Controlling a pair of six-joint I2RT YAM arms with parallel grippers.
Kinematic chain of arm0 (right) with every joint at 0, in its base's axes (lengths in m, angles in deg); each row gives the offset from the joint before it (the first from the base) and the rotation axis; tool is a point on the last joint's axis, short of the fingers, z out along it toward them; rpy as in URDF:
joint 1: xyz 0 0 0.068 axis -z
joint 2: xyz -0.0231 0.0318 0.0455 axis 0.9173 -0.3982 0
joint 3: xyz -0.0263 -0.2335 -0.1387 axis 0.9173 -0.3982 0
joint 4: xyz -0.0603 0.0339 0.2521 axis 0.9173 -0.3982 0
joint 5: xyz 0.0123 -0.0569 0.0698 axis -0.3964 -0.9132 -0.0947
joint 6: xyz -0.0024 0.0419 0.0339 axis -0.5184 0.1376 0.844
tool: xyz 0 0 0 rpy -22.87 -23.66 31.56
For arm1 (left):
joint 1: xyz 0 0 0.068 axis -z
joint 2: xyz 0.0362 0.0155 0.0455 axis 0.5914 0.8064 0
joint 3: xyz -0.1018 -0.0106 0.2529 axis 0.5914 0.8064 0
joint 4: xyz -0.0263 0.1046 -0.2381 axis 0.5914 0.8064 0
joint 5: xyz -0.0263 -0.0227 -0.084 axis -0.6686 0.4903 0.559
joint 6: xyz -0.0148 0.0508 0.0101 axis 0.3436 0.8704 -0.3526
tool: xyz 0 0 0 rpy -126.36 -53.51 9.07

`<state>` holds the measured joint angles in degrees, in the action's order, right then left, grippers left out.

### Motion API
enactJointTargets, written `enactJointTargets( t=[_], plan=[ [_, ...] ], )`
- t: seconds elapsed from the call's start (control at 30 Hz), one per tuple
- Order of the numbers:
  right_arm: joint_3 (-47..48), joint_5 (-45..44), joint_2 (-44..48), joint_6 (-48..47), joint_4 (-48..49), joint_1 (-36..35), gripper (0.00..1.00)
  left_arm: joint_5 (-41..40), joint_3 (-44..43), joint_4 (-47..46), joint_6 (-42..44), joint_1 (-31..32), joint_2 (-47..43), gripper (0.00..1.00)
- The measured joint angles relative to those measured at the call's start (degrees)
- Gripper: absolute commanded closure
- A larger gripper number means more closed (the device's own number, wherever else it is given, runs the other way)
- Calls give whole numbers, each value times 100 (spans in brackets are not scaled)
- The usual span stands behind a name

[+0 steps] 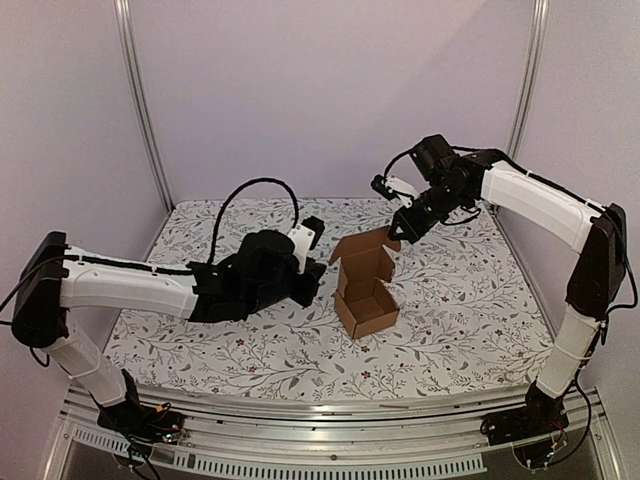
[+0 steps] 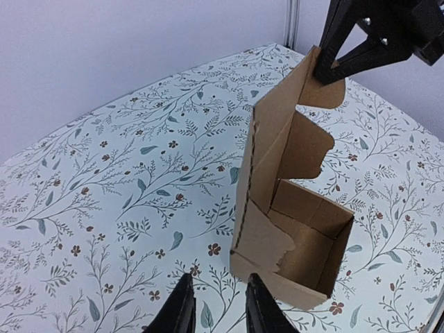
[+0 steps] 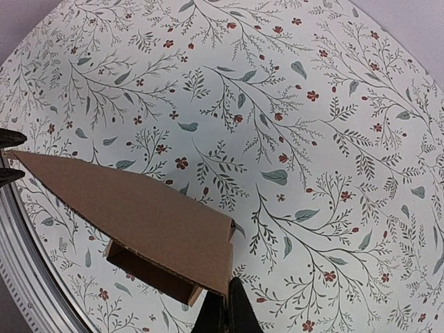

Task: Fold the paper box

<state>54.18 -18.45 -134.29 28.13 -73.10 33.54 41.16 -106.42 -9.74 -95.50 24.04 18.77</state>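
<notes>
The paper box (image 1: 366,290) is a plain brown carton standing on the floral table cloth, its top open and its lid flap (image 1: 364,250) raised. My right gripper (image 1: 396,233) is shut on the lid's upper corner; the right wrist view has the flap (image 3: 139,215) wedged between my closed fingertips (image 3: 229,305). My left gripper (image 2: 217,302) stands slightly open to the left of the box's raised lid, apart from it, with nothing between its fingers. In the top view the left gripper (image 1: 312,283) sits left of the box.
The patterned cloth (image 1: 470,300) covers the table. White walls and metal posts (image 1: 140,100) enclose the back and sides. A metal rail (image 1: 330,410) runs along the near edge.
</notes>
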Motion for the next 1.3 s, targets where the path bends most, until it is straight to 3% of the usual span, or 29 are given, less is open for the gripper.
enactJointTargets(
  t=[0.23,0.43,0.8,1.3],
  plan=[
    [0,7,-9,-87,474,-39,100,-361,1449,-852,-415,20,-1091,74],
    [0,7,-101,-96,706,-151,100,-640,2138,-1864,-737,20,-520,71],
    [0,4,-225,-107,772,-236,100,-468,1773,-3077,-796,-227,551,73],
    [-37,20,-271,46,811,-343,100,221,1311,-3515,-881,-334,1377,76]
  ],
)
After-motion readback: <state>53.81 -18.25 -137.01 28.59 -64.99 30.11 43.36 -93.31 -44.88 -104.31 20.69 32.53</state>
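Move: The paper box stands about 4 cm ahead of the left hand, 10 cm to its right and some 14 cm below. Its raised lid is roughly 6 cm ahead of the left hand, 8 cm right and at its height. The right hand already pinches the lid's right corner; the box lies about 3 cm back, 4 cm left and 16 cm below that hand. Right hand drags the pinched lid 4 cm left; left hand loops left, sinks 8 cm, returns to box. ##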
